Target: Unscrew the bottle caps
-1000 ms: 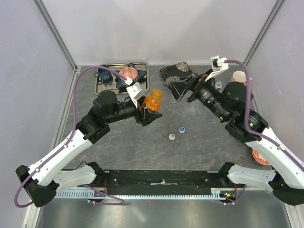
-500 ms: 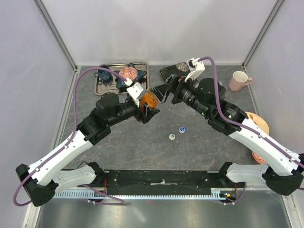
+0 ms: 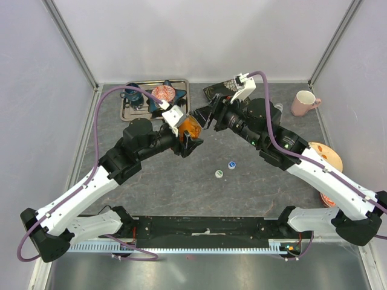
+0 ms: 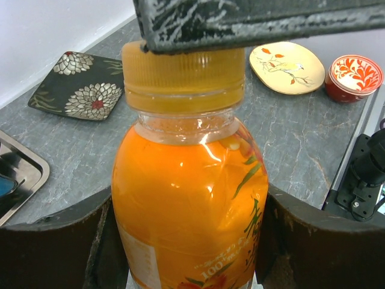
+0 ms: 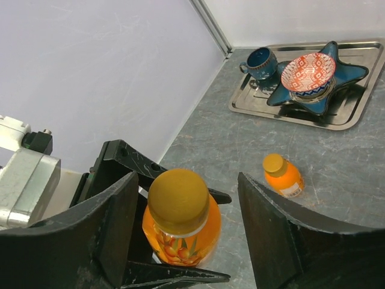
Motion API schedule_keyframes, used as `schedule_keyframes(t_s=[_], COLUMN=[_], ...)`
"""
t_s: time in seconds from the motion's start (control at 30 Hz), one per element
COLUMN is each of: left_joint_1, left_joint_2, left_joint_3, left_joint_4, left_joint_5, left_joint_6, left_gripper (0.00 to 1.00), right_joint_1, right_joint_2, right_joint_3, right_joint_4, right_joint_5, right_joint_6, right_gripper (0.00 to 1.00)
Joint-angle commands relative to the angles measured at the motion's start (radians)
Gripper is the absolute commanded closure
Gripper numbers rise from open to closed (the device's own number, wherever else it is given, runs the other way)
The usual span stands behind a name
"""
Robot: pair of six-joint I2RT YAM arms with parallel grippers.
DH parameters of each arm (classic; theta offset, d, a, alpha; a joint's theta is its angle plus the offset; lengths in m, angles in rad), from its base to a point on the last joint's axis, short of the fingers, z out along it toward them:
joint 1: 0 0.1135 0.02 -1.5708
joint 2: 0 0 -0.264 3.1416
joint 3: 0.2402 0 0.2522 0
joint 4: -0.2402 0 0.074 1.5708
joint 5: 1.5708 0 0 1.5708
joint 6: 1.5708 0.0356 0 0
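Observation:
My left gripper [image 4: 186, 241] is shut on the body of an orange juice bottle [image 4: 189, 180] and holds it upright above the table. Its orange cap [image 5: 178, 201] is on the neck. My right gripper [image 5: 187, 195] sits over that cap with a finger [image 5: 111, 229] on each side, open, with gaps to the cap. From above, the right gripper [image 3: 202, 118] meets the left gripper [image 3: 189, 144] at the bottle [image 3: 191, 128]. A second orange bottle [image 5: 284, 177] with its cap [image 5: 274, 162] on stands on the table. A loose blue-and-white cap [image 3: 231, 164] and a green-and-white cap [image 3: 219, 174] lie on the table.
A metal tray [image 3: 136, 113] at the back left holds a blue mug [image 5: 260, 62] and a star dish with a red bowl [image 5: 308, 72]. A black floral plate [image 4: 78, 87] lies behind the grippers. A pink mug [image 3: 304, 103], a yellow plate [image 4: 287, 63] and a red bowl [image 4: 356, 75] are on the right.
My right arm swung left from the back right to the held bottle's cap, and its jaws have narrowed around it. The left gripper and bottle shifted and turned slightly.

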Motion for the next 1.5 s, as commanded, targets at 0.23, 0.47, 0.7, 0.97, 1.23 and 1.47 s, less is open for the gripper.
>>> schedule_keyframes(t_s=[0.23,0.47,0.7,0.97,1.23,1.47], left_joint_1=[-0.006,-0.007,-0.007,-0.007,0.048,0.079], left_joint_2=[-0.011,-0.011,-0.011,-0.04,-0.042,0.098], left_joint_3=[-0.003,-0.006,-0.009,-0.008,0.064,0.089], left_joint_4=[0.041,0.043,0.044,0.058,0.097,0.535], left_joint_5=[-0.01,-0.007,0.001,0.058,0.602,1.154], left_joint_6=[0.042,0.04,0.039,0.033,-0.088,-0.577], left_gripper=[0.56,0.56,0.56,0.56,0.56,0.56], right_joint_1=[0.004,0.005,0.005,0.005,0.004,0.004], right_joint_2=[0.014,0.016,0.01,0.001,-0.116,-0.22], right_joint_3=[-0.013,-0.024,-0.046,-0.053,-0.067,-0.141], right_joint_4=[0.054,0.058,0.075,0.075,0.077,0.212], right_joint_5=[-0.042,-0.045,-0.046,-0.129,-0.345,-0.699], right_joint_6=[0.012,0.013,0.015,-0.011,-0.213,-0.286], right_gripper=[0.33,0.4,0.62,1.0,1.0,1.0])
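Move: The cap of the orange bottle, held roughly upright in the left hand, lies about 2 cm left of and 2 cm below the right hand, level fore and aft. From the left hand it is 7 cm up, 2 cm ahead and 1 cm right. The other orange bottle stands about 8 cm ahead, 12 cm left and 32 cm below the right hand; a loose white cap lies 4 cm back, 6 cm right and 37 cm below it. Right fingers pinch the cap, then both hands draw back about 9 cm, rising, right twisting counter-clockwise, left clockwise. ##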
